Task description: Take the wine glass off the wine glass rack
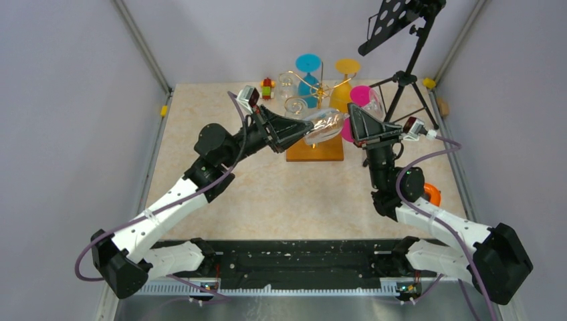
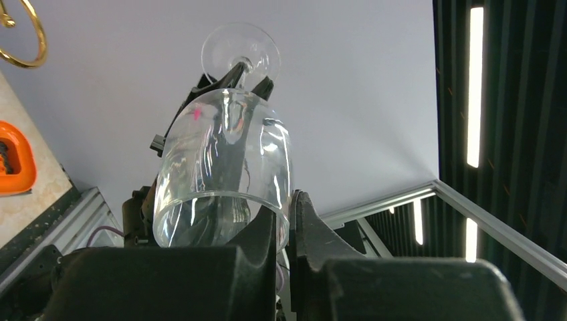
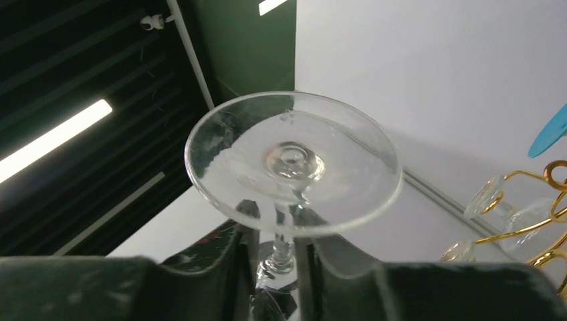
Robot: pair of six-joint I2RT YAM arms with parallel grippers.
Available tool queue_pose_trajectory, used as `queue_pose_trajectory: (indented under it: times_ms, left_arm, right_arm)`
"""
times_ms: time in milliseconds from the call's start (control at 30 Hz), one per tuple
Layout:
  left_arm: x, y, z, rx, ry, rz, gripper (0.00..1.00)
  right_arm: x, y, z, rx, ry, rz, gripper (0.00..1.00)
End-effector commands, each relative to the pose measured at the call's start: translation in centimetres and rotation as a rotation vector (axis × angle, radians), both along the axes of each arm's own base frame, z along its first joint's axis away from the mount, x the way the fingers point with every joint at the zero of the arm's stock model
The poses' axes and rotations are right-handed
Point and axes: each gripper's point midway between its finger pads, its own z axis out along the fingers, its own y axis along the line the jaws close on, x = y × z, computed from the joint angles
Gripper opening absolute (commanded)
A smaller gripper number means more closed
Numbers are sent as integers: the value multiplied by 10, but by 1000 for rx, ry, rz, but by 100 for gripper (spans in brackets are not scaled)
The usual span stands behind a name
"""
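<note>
A clear wine glass (image 1: 325,126) lies on its side in the air above the wooden base (image 1: 314,151) of the gold wire wine glass rack (image 1: 322,85). My left gripper (image 1: 302,131) is shut on the rim of the bowl (image 2: 224,167); one finger is inside the bowl and one outside, meeting at the left gripper (image 2: 291,208). My right gripper (image 1: 349,122) straddles the stem just below the round foot (image 3: 294,164). Seen from the wrist, the right gripper (image 3: 277,239) is slightly open, with a thin gap on each side of the stem.
Blue (image 1: 309,67), yellow (image 1: 346,69) and pink (image 1: 361,97) glasses and some clear ones hang on the rack. A black tripod stand (image 1: 405,75) rises at the back right. An orange object (image 1: 433,194) lies by the right arm. A small toy (image 1: 267,87) sits at the back.
</note>
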Motion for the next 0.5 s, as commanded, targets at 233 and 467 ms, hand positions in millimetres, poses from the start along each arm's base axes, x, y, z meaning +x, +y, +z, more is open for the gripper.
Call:
queue_pose_trajectory:
  times_ms: [233, 467]
  left_arm:
    - [4, 8, 17, 30, -110, 96, 0]
    - [0, 15, 35, 16, -174, 122, 0]
  right_arm:
    - [-26, -6, 20, 3, -96, 17, 49]
    - [-27, -3, 18, -14, -85, 33, 62]
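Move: Between the two hands the wine glass lies on its side, its middle about 8 cm to the left hand's right and 3 cm ahead, roughly level; from the right hand, at the stem, it is some 3 cm left and 1 cm back. From the right hand the hanging pink glass is about 14 cm ahead, 4 cm right and 22 cm below, and the rack's middle about 17 cm ahead, 8 cm left and 28 cm below. Letting go of the stem, the right hand spreads its fingers from barely parted to over half open while staying practically in place. The left keeps its shut pinch on the bowl's rim and eases about 1 cm forward and slightly down, turning some 5 degrees with the glass. ##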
